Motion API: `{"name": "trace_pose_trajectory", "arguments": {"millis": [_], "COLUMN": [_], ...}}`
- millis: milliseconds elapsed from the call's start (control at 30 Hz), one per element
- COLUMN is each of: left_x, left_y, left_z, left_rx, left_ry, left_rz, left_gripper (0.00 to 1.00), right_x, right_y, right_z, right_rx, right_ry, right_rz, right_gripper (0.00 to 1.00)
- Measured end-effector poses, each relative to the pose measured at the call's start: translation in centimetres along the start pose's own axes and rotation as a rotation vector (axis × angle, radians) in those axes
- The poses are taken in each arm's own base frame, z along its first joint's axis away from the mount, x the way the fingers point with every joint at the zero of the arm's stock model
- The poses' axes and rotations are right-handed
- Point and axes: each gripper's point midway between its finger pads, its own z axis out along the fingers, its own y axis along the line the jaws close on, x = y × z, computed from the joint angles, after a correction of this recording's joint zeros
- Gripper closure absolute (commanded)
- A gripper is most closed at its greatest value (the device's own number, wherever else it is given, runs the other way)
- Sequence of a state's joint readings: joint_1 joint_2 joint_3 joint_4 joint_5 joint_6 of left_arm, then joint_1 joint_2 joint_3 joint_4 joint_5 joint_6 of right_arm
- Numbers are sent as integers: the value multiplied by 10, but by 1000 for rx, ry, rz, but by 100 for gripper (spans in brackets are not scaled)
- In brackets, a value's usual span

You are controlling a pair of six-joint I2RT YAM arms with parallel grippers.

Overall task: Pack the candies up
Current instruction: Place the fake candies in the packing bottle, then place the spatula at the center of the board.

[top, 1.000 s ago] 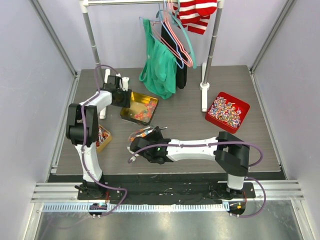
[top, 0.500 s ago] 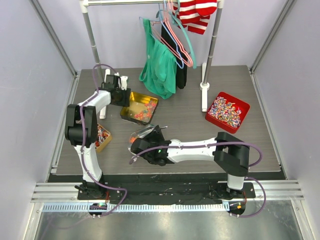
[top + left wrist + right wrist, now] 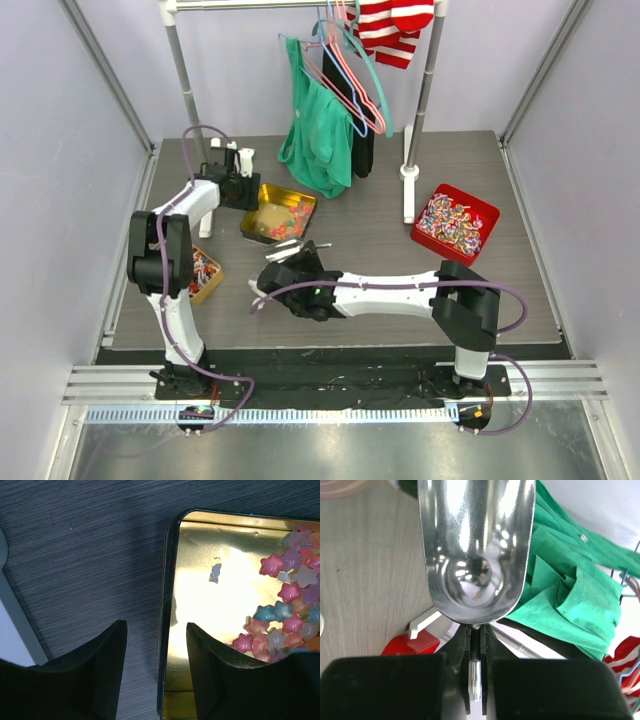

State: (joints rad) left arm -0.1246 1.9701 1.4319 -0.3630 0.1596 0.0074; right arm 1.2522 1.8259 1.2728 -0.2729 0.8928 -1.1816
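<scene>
The candies (image 3: 285,610) are small star-shaped pieces in pink, blue, purple and orange, heaped at one end of an open gold tin (image 3: 262,200). My left gripper (image 3: 243,190) is open at the tin's left end. Its fingers (image 3: 107,670) straddle the tin's rim (image 3: 169,580), one outside and one inside, with a gap on each side. My right gripper (image 3: 300,260) hovers just in front of the tin, shut on the handle of a shiny metal scoop (image 3: 477,550). The scoop's bowl holds nothing.
A red tray (image 3: 455,222) of wrapped candies sits at the right. A smaller gold tin (image 3: 205,273) lies by the left arm. Behind stands a clothes rack (image 3: 410,170) with a hanging green garment (image 3: 318,135). A white upright (image 3: 204,215) stands left of the tin.
My right gripper has swung the scoop up and back toward the gold tin, away from a spot with orange pieces near the front. The left gripper has edged slightly back and left.
</scene>
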Motion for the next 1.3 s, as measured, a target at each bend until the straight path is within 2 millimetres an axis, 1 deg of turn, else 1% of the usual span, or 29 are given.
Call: {"name": "trace_pose_trajectory", "arguments": {"millis": [67,167,200,233,300,333,400,433,500,533,567,600,667,700,767,867,933,1033,1067,1133,1233,1300], "left_x": [0,1,1,0,-3,-3,-4,-3,-1,0,1,2,2,2,1,-4,-8,-10,-5,7,35,57], "left_y": [0,0,0,0,1,2,2,2,3,2,2,1,0,-1,-3,-8,-11,-15,-18,-21,-26,-28], "left_z": [-1,-4,-5,-7,-12,-14,-19,-23,-27,-30,-34,-39,-50,-56,-75,-110,-133,-156,-160,-163,-156,-149], "left_rx": [2,12,16,18,21,23,26,28,29,32,33,33,31,30,24,14,8,10,16,34,66,87], "left_ry": [-1,-3,-5,-10,-23,-28,-37,-40,-44,-45,-47,-52,-68,-78,-108,-180,-225,-269,-270,-252,-187,-132], "left_rz": [-1,-5,-7,-8,-7,-6,-4,0,7,10,12,16,27,32,44,67,99,148,164,184,196,194], "left_gripper": [44,42,40,35,28,23,19,14,11,2,0,0,0,0,0,0,0,0,0,0,0,0], "right_x": [5,20,26,36,53,64,91,108,142,155,174,189,209,215,215,208,203,198,195,194,190,186], "right_y": [-8,-16,-17,-17,-14,-12,-6,-2,7,12,20,27,41,51,68,95,106,117,121,126,130,132], "right_z": [4,15,19,24,30,32,33,31,27,24,22,19,16,16,18,27,36,51,57,62,68,72], "right_rx": [6,2,-4,-19,-45,-62,-88,-98,-115,-122,-127,-134,-148,-163,-200,-271,-300,-321,-330,-337,-343,-347], "right_ry": [5,29,39,53,72,82,96,109,135,142,164,180,211,219,221,218,219,221,224,229,227,218], "right_rz": [47,141,180,223,300,345,442,489,584,619,672,711,767,791,810,841,861,896,907,914,930,945], "right_gripper": [99,99,99,99,99,99,99,99,99,99,99,99,99,99,99,99,99,99,99,99,96,94]}}
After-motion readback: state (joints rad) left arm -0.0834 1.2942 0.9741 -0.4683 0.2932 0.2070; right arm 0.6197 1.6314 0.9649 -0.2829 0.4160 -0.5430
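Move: The right gripper still grips the emptied scoop. Its goal seems to be the bare table some 20 cm to its right, 6 cm ahead and 15 cm below. The packing bottle stands about 12 cm left and 4 cm back of it, the white lid 7 cm right and 6 cm back. For the left gripper, poised over the gold tray's left wall, the bottle is about 23 cm back and 8 cm right. The tray's middle lies 4 cm back and 8 cm right, the lollipop box 22 cm back and 12 cm left. Sweep the right gripper, still gripping the scoop, about 21 cm right and a little forward away from the bottle, then lower it some 11 cm, turning it clockwise and tipping the fingers downward. Meanwhile, open the left fingers wide, lift clear of the gold tray by about 13 cm, draw back 14 cm towards the bottle and start down again. ##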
